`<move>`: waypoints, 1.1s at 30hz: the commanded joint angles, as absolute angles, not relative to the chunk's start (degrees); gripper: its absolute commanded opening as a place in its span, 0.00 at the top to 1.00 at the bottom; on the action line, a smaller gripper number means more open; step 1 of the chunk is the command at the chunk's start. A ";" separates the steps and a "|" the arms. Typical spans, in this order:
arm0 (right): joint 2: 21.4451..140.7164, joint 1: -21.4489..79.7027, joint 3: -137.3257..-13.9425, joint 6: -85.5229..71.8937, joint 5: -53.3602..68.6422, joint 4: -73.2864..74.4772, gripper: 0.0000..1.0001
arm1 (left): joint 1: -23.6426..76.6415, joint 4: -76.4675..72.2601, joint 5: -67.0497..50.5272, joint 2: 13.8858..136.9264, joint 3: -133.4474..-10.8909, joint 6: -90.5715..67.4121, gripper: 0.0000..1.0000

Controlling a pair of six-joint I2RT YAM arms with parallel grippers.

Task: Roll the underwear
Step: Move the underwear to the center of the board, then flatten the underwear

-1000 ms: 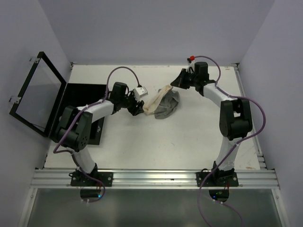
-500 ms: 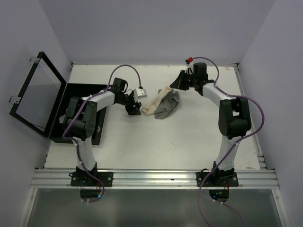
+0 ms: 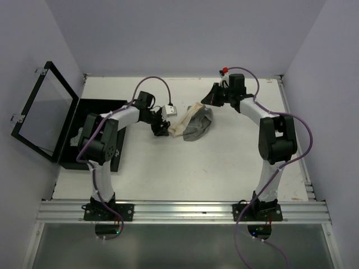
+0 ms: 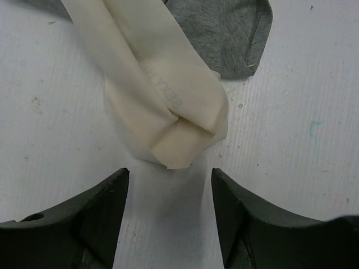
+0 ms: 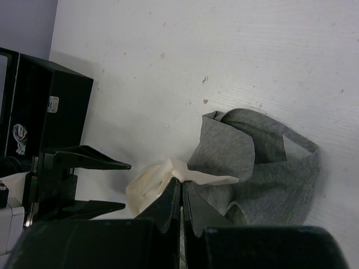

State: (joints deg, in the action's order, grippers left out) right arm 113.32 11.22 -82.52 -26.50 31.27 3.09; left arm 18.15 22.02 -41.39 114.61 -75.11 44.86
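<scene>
One underwear [image 3: 197, 125] lies on the white table, heather grey with a cream waistband [image 3: 179, 123] twisted along its left side. In the left wrist view the cream band [image 4: 162, 101] ends in a folded tip, with the grey cloth [image 4: 224, 33] behind it. My left gripper [image 3: 161, 129] is open, its jaws [image 4: 169, 175] over bare table just short of that tip, not touching it. My right gripper [image 3: 207, 100] hangs shut at the garment's far end. In the right wrist view its closed tips [image 5: 180, 182] overlap the cream band [image 5: 148, 185]; whether they touch it is unclear.
A flat black box [image 3: 92, 106] lies at the table's left, its hinged lid [image 3: 42, 112] standing open against the wall. Pale cloth [image 3: 76, 134] shows in the box. The box's corner [image 5: 50, 106] also appears in the right wrist view. Walls close in the table.
The left arm's elbow has swung in toward the table's middle, and its gripper has edged closer to the cream end. The right arm and the underwear have stayed put.
</scene>
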 commanded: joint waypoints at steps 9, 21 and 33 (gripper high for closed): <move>114.08 11.25 -85.78 -25.23 32.70 3.69 1.00 | 19.86 26.72 -43.07 118.04 -81.47 49.22 0.39; 113.38 10.72 -86.04 -25.14 32.96 4.22 1.00 | 20.13 25.75 -43.24 114.35 -79.81 47.99 1.00; 102.23 7.91 -86.57 -21.27 36.73 8.00 1.00 | 11.51 23.82 -43.16 99.76 -83.05 37.18 1.00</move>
State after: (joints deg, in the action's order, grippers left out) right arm 108.99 7.90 -83.57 -23.77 33.85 7.53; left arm 13.02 26.11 -41.54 105.38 -79.96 40.32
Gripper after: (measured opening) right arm 0.014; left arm 0.005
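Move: The underwear's cream end on the table is almost between the left hand's open fingers: about 2 cm to the right, level fore and aft, 1 cm lower. The grey folds lie some 11 cm right of that hand and 4 cm farther out, a little below it; the black box's middle is about 27 cm to its left, level with it. From the right hand, that same cream end is about 12 cm left, 8 cm back and 10 cm down. The underwear's free cream end is pinched by the left hand, which eases about 1.5 cm right and just down, shuts its fingers, then lifts some 10 cm while going forward and left. The right hand stays shut on the far end of the cream strip, waits, then draws about 2.5 cm right and 3.5 cm up, away from the left hand. ##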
